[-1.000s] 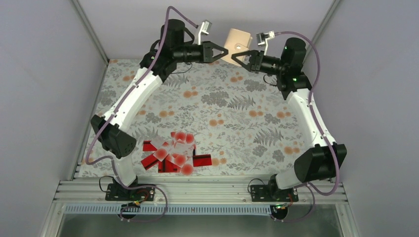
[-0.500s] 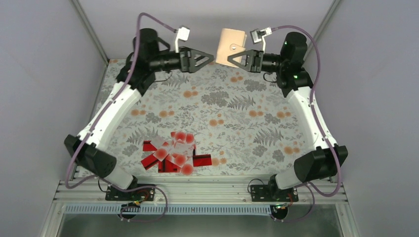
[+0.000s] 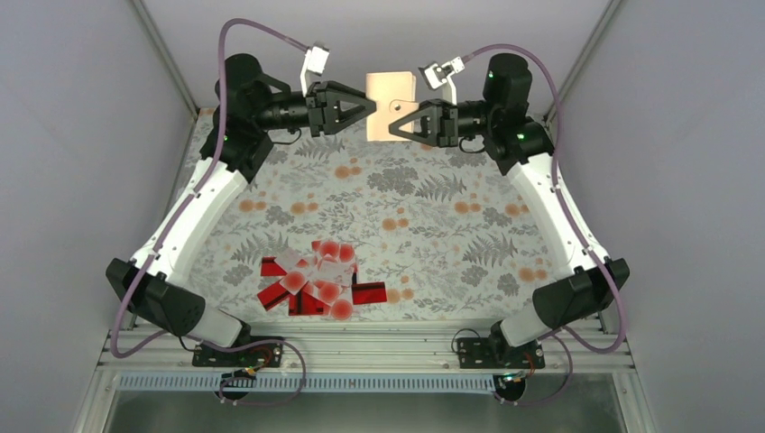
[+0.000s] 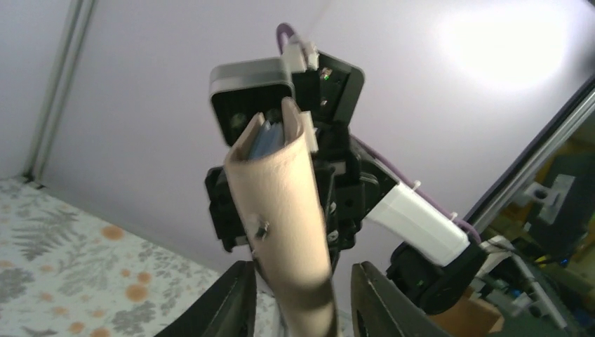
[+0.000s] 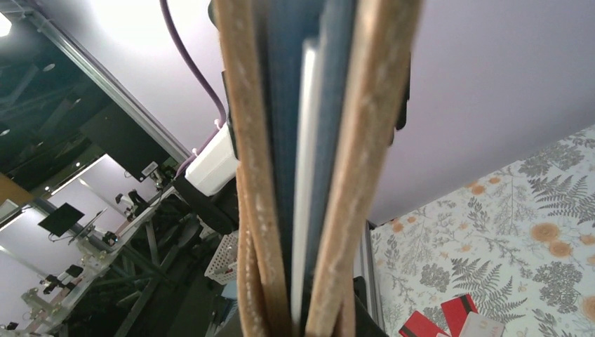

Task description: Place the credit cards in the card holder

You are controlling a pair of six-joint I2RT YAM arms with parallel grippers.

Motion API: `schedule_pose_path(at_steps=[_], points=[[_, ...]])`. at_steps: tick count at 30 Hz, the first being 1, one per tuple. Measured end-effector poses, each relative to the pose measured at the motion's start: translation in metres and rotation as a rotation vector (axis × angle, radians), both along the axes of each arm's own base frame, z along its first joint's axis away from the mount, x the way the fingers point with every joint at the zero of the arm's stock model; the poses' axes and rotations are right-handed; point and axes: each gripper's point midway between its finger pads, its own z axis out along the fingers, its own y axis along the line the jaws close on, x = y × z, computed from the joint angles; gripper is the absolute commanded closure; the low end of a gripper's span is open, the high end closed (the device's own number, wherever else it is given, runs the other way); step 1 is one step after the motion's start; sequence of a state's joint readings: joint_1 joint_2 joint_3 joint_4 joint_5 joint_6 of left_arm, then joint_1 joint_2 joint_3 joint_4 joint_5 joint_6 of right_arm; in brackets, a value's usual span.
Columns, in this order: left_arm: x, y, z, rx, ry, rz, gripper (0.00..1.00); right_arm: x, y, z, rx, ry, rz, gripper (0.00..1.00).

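Observation:
The tan card holder (image 3: 390,95) hangs in the air at the back of the table, with my right gripper (image 3: 403,122) shut on its right side. In the right wrist view the card holder (image 5: 358,140) stands edge-on, a white card edge (image 5: 306,175) showing between its blue-grey inner faces. My left gripper (image 3: 368,106) is open and straddles the holder's left edge. Seen from the left wrist, the card holder (image 4: 281,203) sits between the fingers (image 4: 235,302), with a gap on the right. The credit cards (image 3: 316,284), red and white with red dots, lie piled near the front.
A floral mat (image 3: 433,216) covers the table. The grey back wall (image 3: 379,36) is close behind both grippers, and slanted frame posts (image 3: 167,54) stand at the back corners. An aluminium rail (image 3: 379,347) runs along the near edge.
The right arm carried the card holder to the left. The left gripper let go, drew back left and opened wide; now its jaws sit around the holder's left edge, closing again.

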State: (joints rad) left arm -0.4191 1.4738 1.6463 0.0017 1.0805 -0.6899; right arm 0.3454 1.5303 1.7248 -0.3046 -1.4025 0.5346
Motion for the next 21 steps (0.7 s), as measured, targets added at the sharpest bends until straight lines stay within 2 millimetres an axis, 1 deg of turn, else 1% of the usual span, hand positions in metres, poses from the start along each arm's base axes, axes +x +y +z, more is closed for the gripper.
schedule_pose_path(at_steps=[4, 5, 6, 7, 8, 9, 10, 11, 12, 14, 16, 18, 21], points=[[0.0, -0.001, 0.001, -0.005, 0.016, -0.019, 0.89, -0.001, 0.004, -0.006, -0.005, -0.004, 0.016, 0.96], [0.001, -0.002, 0.0, -0.004, 0.023, -0.021, 0.95, 0.0, 0.004, -0.006, -0.005, -0.008, 0.017, 0.96], [0.002, -0.002, -0.001, -0.002, 0.029, -0.023, 0.97, 0.001, 0.005, -0.007, -0.005, -0.01, 0.016, 0.95], [0.003, -0.003, -0.002, -0.001, 0.035, -0.024, 0.97, 0.002, 0.005, -0.007, -0.006, -0.012, 0.013, 0.79], [0.004, -0.003, -0.003, 0.0, 0.035, -0.023, 0.97, 0.003, 0.005, -0.007, -0.007, -0.014, 0.009, 0.5], [0.005, -0.003, -0.003, 0.001, 0.037, -0.02, 0.97, 0.004, 0.005, -0.007, -0.009, -0.017, 0.0, 0.26], [0.006, -0.003, -0.003, 0.003, 0.038, -0.017, 0.98, 0.006, 0.006, -0.008, -0.014, -0.01, -0.011, 0.16], [0.006, -0.005, -0.005, 0.009, 0.046, -0.015, 0.98, 0.009, 0.007, -0.007, -0.021, -0.012, -0.029, 0.12], [0.007, -0.006, -0.008, 0.017, 0.05, -0.005, 0.98, 0.012, 0.009, -0.008, -0.029, -0.015, -0.054, 0.1], [0.014, -0.009, -0.012, 0.039, 0.064, 0.036, 0.97, 0.026, 0.009, -0.012, -0.063, -0.013, -0.153, 0.1], [0.028, -0.008, -0.016, 0.071, 0.077, 0.125, 0.98, 0.041, 0.005, -0.023, -0.107, -0.006, -0.274, 0.1], [0.043, -0.003, -0.023, 0.106, 0.089, 0.226, 0.98, 0.049, -0.003, -0.038, -0.155, 0.01, -0.391, 0.11], [0.066, 0.008, -0.045, 0.176, 0.137, 0.376, 0.98, 0.053, -0.022, -0.058, -0.217, 0.027, -0.553, 0.18]])
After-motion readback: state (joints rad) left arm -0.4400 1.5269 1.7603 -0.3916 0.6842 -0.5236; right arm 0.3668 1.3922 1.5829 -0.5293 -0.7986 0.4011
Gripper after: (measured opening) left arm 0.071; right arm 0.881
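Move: The card holder is up in the air, its lower right part already pinched by the right gripper. Its middle lies about 4 cm to the right of the left hand, level in reach and height, with its left edge already between the half-open fingers. The right gripper's tips are some 6 cm to the right, 2 cm back and 2 cm below that hand. From the right hand, the holder's middle is roughly 2 cm left, 2 cm ahead and 2 cm up. Close the left fingers on the card holder's left edge while the right gripper still holds it, then open the right fingers wide and free them. Draw the right hand down about 6 cm and forward, slightly right, turning some 30 degrees clockwise. Carry the holder forward and down with the left, swinging it about 20 degrees counter-clockwise. ##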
